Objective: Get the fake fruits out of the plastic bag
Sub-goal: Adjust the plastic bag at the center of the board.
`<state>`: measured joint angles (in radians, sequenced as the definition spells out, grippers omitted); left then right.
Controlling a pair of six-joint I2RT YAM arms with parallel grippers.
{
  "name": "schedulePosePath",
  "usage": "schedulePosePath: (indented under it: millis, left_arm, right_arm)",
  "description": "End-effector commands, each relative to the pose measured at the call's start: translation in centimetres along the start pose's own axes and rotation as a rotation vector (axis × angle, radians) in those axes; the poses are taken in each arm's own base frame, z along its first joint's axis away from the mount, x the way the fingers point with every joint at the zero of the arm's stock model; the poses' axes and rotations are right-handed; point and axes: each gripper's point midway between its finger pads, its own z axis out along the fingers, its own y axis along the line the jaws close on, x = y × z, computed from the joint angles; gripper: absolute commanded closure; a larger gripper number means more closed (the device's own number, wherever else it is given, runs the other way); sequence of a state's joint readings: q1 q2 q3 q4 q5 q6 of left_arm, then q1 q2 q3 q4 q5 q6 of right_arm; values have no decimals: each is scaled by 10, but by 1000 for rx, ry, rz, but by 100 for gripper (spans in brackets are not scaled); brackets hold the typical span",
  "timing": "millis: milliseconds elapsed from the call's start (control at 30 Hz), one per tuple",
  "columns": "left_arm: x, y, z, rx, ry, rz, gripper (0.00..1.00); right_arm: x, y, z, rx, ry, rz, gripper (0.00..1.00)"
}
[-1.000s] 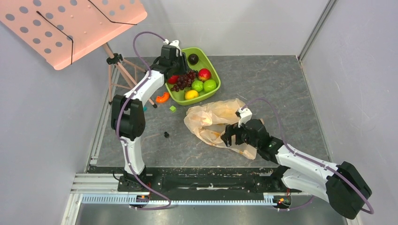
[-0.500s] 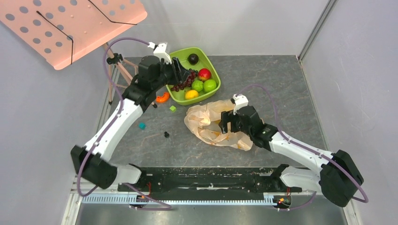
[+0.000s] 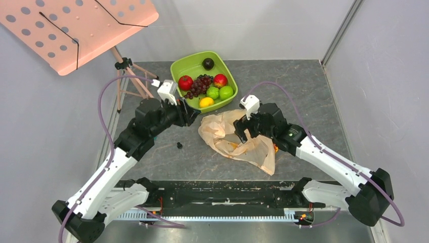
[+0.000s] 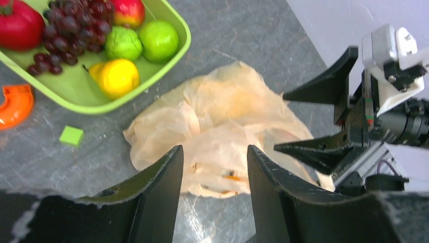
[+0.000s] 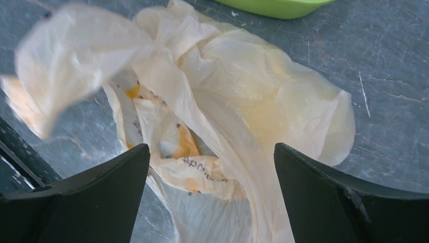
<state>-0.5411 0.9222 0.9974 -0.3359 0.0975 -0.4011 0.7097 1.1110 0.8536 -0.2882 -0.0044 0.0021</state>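
The peach plastic bag (image 3: 230,137) lies crumpled on the table, just in front of the green tub (image 3: 178,67). A dark red grape bunch (image 3: 200,84) and a small yellow fruit (image 3: 206,102) rest in the tub. My left gripper (image 3: 194,115) is at the bag's left edge, open and empty, its jaws framing the bag (image 4: 222,126) in the left wrist view. My right gripper (image 3: 243,135) hangs wide open over the bag (image 5: 238,101) and holds nothing. A yellow-orange glow shows through the plastic; I cannot tell what it is.
The tub also holds two red fruits (image 3: 185,82), two green ones (image 3: 226,91) and a dark one (image 3: 208,63). An orange curved block (image 4: 15,104) and a green cube (image 4: 71,135) lie by the tub. A pink music stand (image 3: 76,30) is at the back left.
My left gripper has swung up from the tub toward the bag's left edge, leaving the grape bunch in the tub. My right gripper has moved farther over the bag.
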Motion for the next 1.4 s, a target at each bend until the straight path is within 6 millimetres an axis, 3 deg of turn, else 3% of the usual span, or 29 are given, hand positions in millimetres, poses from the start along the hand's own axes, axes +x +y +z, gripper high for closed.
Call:
schedulePosePath:
  millis: [0, 300, 533, 600, 800, 900, 1033, 1200, 1367]
  left_arm:
    - [23, -5, -9, 16, 15, -59, 44]
    - [43, -45, -28, 98, 7, -27, 45]
    - [67, -57, -28, 130, 25, -33, 45]
    - [72, -59, -27, 141, 22, -36, 45]
    - [89, -59, -17, 147, 18, -34, 46]
    - [102, -60, -7, 167, 10, -47, 48]
    - [100, -72, 1, 222, -26, -52, 54]
    - [98, -95, 8, 297, -34, -14, 68]
    - [113, -101, 31, 275, -11, 49, 68]
  right_arm:
    - [7, -1, -6, -47, 46, -205, 2]
    - [29, -29, 17, 37, 105, -474, 2]
    - [36, -39, 36, 69, 110, -602, 9]
    - [35, -41, 42, 74, 112, -620, 17]
    - [30, -36, 57, 48, 114, -605, 57]
    - [28, -33, 65, 43, 112, -541, 72]
    - [19, -20, 74, -23, 140, -471, 99]
    - [-7, -17, 79, -15, 161, -382, 100]
    - [-26, -7, 76, -65, 130, -359, 100]
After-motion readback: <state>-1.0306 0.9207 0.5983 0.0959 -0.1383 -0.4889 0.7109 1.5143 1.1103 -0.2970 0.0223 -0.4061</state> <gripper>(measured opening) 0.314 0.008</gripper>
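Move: Just ahead of the right hand, about 3 cm forward and roughly 11 cm down, lies the plastic bag's rim; the yellow fruit in the green bin is some 19 cm ahead and 12 cm left of the right hand, 13 cm down. From the left hand the same rim lies about 16 cm right, 2 cm back and 24 cm below, with a small black piece 6 cm back, 6 cm left and 29 cm down. Sinking about 9 cm and easing a little forward while rolling some 30 degrees, the right hand shuts its wide-open fingers on the bag's rim, then draws it up, left and forward. The left hand comes back, down and right towards the bag, ending mostly rightward, its fingers closing part way; whether they touch the bag can't be seen. ##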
